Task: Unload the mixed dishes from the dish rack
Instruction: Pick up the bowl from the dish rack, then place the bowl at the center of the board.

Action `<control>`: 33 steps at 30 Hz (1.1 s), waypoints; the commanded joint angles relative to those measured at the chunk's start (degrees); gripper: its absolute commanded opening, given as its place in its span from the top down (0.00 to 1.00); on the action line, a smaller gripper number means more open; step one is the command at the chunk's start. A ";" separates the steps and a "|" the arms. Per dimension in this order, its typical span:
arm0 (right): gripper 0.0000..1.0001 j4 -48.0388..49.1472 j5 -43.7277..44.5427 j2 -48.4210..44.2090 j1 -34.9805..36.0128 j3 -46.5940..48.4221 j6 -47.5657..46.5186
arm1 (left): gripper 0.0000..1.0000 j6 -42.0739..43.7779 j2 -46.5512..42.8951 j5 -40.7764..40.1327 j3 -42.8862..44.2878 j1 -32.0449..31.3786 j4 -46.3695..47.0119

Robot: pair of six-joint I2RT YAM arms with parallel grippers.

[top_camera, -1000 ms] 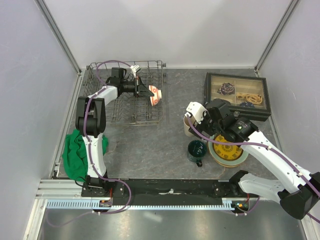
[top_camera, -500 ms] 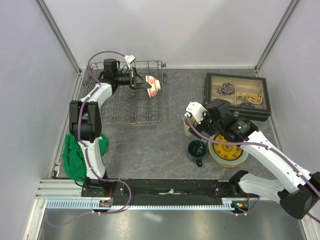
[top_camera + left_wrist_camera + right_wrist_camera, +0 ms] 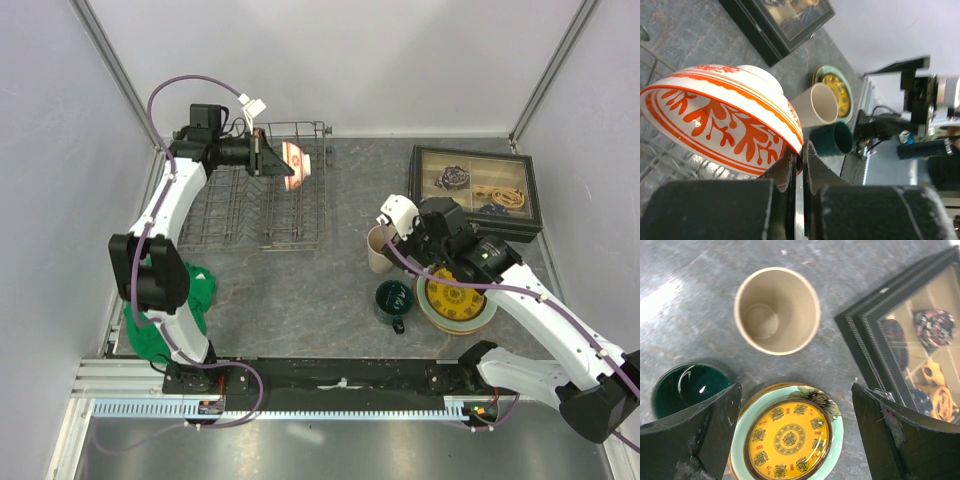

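My left gripper (image 3: 273,160) is shut on the rim of the small red-and-white bowl (image 3: 294,165) (image 3: 725,122) and holds it tilted in the air over the far part of the grey wire dish rack (image 3: 250,212). The rim is pinched between the fingertips (image 3: 790,162). My right gripper (image 3: 796,390) (image 3: 428,248) hangs open with nothing in it, above the table on the right. Below it stand the beige cup (image 3: 776,310) (image 3: 378,248) and the dark green mug (image 3: 687,387) (image 3: 393,298). The yellow-gold dish (image 3: 790,440) (image 3: 452,298) lies stacked on the pale green plate (image 3: 836,427).
A dark-framed box of trinkets (image 3: 472,185) (image 3: 912,340) stands at the back right, close to the right gripper. A green cloth (image 3: 160,310) lies by the left arm's base. Grey walls close in the table on three sides.
The left arm has lifted the bowl up out of the rack and drawn it a little left and back. The right arm has barely moved, still partly covering the beige cup.
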 commanded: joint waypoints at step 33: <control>0.02 6.54 6.61 -4.64 -13.34 1.33 10.01 | 0.98 29.28 -28.51 -42.74 -18.35 -34.21 -27.85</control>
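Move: Over the rack, the left hand holds the bowl by its rim, with the open table in front of the rack about 20 cm back, 5 cm right and 26 cm below. From that hand the rack's middle is some 5 cm ahead, 10 cm left and 20 cm down, the cup about 9 cm back and 23 cm right, the dark green mug about 21 cm back and 26 cm right, both some 22 cm lower. That open table lies from the right hand about 5 cm back, 27 cm left and 19 cm below. Drawing back about 21 cm with the bowl's rim still pinched, the left hand carries it off over the rack's near edge towards the open table, first rising some 3 cm, then sinking about 10, drifting slightly right. Its right-pointing fingers tip about 35 degrees farther down. The empty, open right hand shifts right some 7 cm, rising and moving slightly forward, turning clockwise, away from the cup. ##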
